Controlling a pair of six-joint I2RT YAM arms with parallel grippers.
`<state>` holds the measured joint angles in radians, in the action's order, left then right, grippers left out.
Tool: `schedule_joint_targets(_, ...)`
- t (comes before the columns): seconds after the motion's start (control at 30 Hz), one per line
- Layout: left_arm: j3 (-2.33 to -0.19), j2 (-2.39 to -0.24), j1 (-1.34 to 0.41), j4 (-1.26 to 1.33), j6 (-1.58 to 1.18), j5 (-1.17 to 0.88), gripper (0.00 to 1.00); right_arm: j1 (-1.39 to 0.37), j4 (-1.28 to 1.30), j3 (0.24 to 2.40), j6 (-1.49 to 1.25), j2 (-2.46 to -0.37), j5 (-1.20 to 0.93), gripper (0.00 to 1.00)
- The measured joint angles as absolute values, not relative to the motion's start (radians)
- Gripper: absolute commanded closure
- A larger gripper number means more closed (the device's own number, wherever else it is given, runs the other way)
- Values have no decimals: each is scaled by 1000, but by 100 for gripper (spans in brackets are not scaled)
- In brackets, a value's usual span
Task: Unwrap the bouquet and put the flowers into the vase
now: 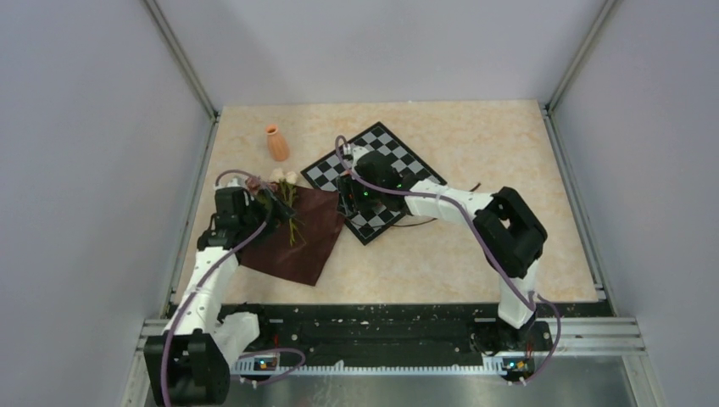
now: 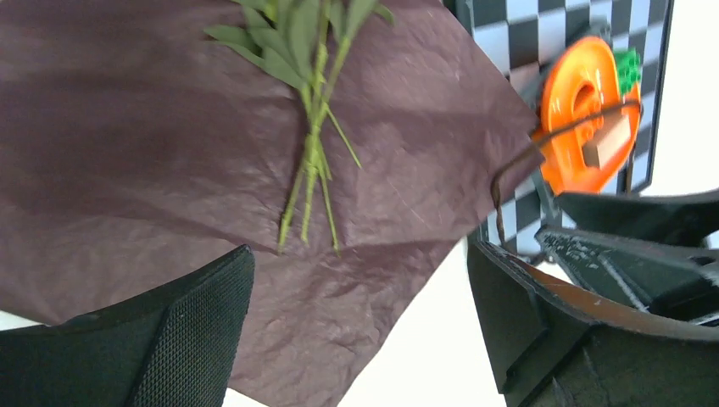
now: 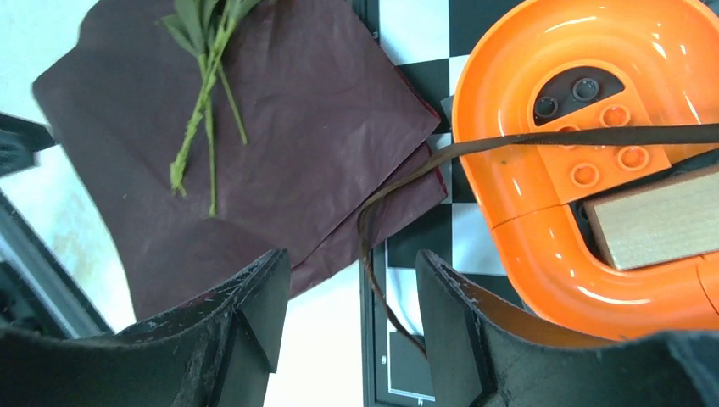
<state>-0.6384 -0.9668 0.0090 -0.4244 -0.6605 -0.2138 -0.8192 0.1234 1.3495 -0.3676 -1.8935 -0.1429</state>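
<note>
The bouquet lies unwrapped: its maroon cloth (image 1: 292,237) is spread flat and the flowers (image 1: 287,188) rest on it, pale heads toward the vase (image 1: 276,142), which stands upright at the back left. Green stems (image 2: 309,161) (image 3: 200,110) lie across the cloth (image 2: 153,144) (image 3: 280,119). My left gripper (image 1: 261,200) (image 2: 360,280) hovers open over the cloth's left part, holding nothing. My right gripper (image 1: 349,203) (image 3: 349,271) is open at the cloth's right edge. The thin dark ribbon (image 3: 373,246) loops down between its fingers, close to the right one.
A chessboard (image 1: 398,157) lies right of the cloth. On it sits an orange heart-shaped object (image 3: 585,110) (image 2: 576,102) with a wooden block (image 3: 653,225) inside; the ribbon runs across it. Metal frame posts and grey walls enclose the table.
</note>
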Motion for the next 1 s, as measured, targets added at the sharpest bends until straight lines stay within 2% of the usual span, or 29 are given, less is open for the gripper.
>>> schedule_joint_targets(0.33, -545, -892, 225, -382, -730, -171, 1, -822, 157, 1398, -394, -2000, -90, 52)
schedule_joint_targets(0.63, -418, -885, 248, -293, -812, -146, 1, -822, 133, 1415, -413, -2040, -76, 57)
schedule_joint_targets(0.8, -404, -886, 250, -278, -814, -139, 1, -822, 110, 1416, -417, -2049, -66, 63)
schedule_joint_targets(0.87, -398, -886, 253, -269, -814, -137, 1, -822, 101, 1417, -419, -2056, -59, 68)
schedule_joint_targets(1.0, -377, -886, 262, -261, -818, -136, 1, -822, 98, 1435, -419, -2069, -46, 86)
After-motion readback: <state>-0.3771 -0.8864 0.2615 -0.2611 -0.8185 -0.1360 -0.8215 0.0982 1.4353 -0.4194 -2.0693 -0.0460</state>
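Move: The wrapper's right corner, with the ribbon across it, lies about 4 cm ahead of the right hand, 1 cm left and 7 cm below. The orange pumpkin is about 4 cm ahead and 5 cm right of the right hand, the flowers some 15 cm left and level with it. From the left hand, the wrapper's near-left part is about 5 cm back, 11 cm left and 10 cm below; the flowers lie 4 cm straight ahead. The right hand sinks about 5 cm onto the wrapper's right corner beside the orange pumpkin, easing forward as its half-open fingers narrow around the ribbon and wrapper edge. Meanwhile the left hand swings about 7 cm left, away from the flowers, and then drops some 6 cm over the wrapper's near-left part, drifting slightly back and turning roughly 25 degrees counter-clockwise with its fingers wide open. ##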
